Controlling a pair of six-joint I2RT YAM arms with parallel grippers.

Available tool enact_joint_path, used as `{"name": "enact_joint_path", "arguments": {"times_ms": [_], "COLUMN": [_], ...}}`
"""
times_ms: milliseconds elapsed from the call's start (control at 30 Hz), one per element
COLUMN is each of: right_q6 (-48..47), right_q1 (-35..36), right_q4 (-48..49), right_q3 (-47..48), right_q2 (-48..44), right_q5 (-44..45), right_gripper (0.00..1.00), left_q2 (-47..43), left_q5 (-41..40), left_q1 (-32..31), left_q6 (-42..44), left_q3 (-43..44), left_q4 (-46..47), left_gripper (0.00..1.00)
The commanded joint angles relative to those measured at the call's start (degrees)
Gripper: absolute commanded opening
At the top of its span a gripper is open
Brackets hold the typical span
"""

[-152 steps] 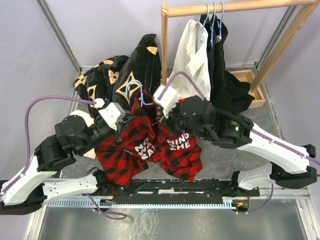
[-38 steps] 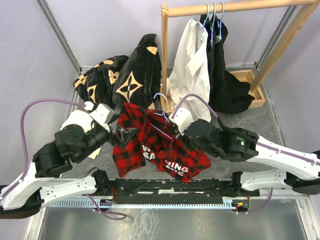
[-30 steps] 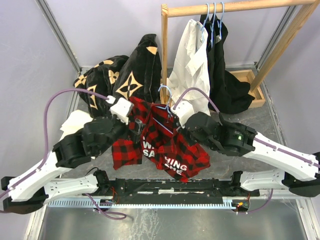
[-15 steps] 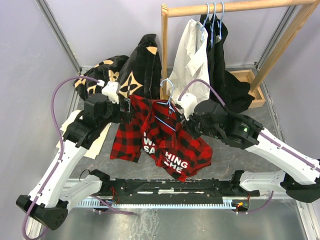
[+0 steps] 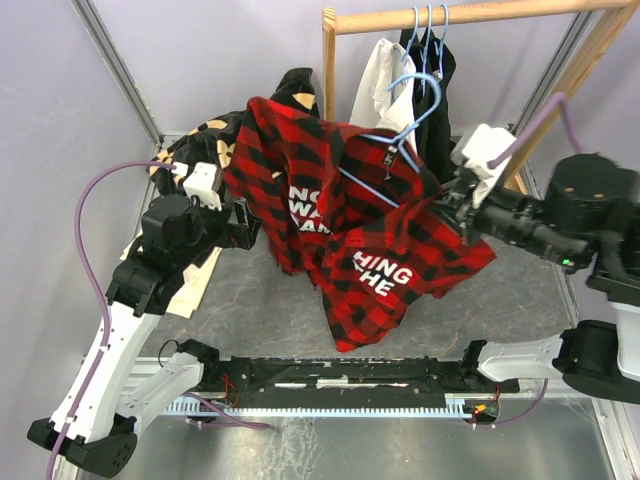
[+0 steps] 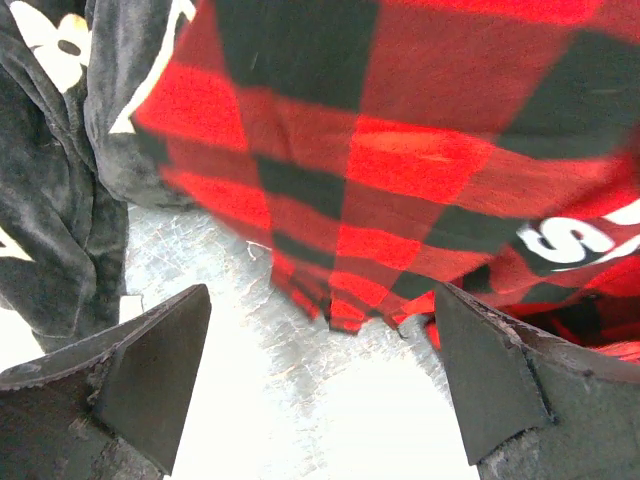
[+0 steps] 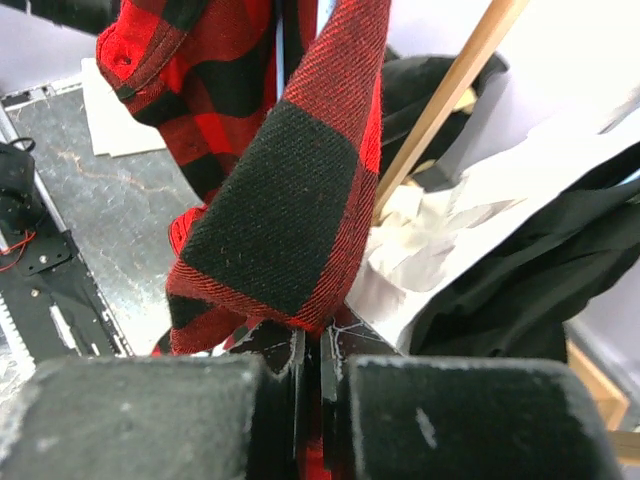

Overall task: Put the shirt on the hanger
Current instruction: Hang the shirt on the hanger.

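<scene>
The red-and-black plaid shirt (image 5: 300,160) hangs in the air, draped over the light-blue wire hanger (image 5: 398,141), whose hook points up toward the rail. My right gripper (image 5: 457,203) is shut on the shirt's right shoulder; in the right wrist view red plaid shirt (image 7: 280,200) is pinched between the closed jaws of the right gripper (image 7: 322,345). Whether the wire is in that pinch too is hidden by cloth. My left gripper (image 5: 250,225) stands open beside the shirt's left edge. In the left wrist view the left gripper (image 6: 320,330) holds nothing, and the shirt (image 6: 400,170) hangs just beyond its fingers (image 6: 150,370).
A pale wooden rail (image 5: 450,15) at the back right carries a white shirt (image 5: 385,75) and a black garment (image 5: 440,60) on more blue hangers. Black fabric with tan motifs (image 5: 215,140) is heaped at the back left. A white sheet (image 5: 200,280) lies under the left arm.
My right arm has lifted the shirt and hanger higher and carried them right, toward the rail. The left gripper stays open by the shirt's left edge.
</scene>
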Motion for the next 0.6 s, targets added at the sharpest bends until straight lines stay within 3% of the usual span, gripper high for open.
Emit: {"name": "enact_joint_path", "arguments": {"times_ms": [0,200,567], "right_q6": [-5.9,-6.6,0.0], "right_q1": [-0.3,-0.3,-0.3], "right_q4": [-5.6,-4.9,5.4], "right_q3": [14.3,13.4,-24.7], "right_q2": [4.3,2.5,-9.2], "right_q5": [0.3,1.0,-6.7], "right_gripper": [0.00,0.00,0.00], "left_q2": [-0.1,-0.6,-2.2], "left_q5": [0.7,-0.6,0.3], "left_q1": [0.3,0.3,0.3], "left_q6": [2.3,2.9,2.9], "left_q3": [2.9,3.1,0.1], "left_q4": [1.9,1.7,1.5], "left_gripper": [0.98,0.98,0.98]}}
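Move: My right hand already grips the plaid shirt at its right shoulder; the hanger's middle lies about 5 cm ahead, 7 cm left and slightly above. The shirt's free left shoulder is some 23 cm left, 8 cm ahead and a little lower. The white shirt on the rack hangs roughly 22 cm ahead, 5 cm left, its middle 15 cm lower. From my open left hand, the hanger is about 20 cm right, level fore and aft, 20 cm up. Like a shake: I finish the upswing with my right hand, another 4 cm up while easing slightly right, then reverse and bring the shirt and hanger quickly down about 12 cm towards the table. On the way down I tip the fingers lower, some 15 to 20 degrees, and keep them shut on the shoulder. ##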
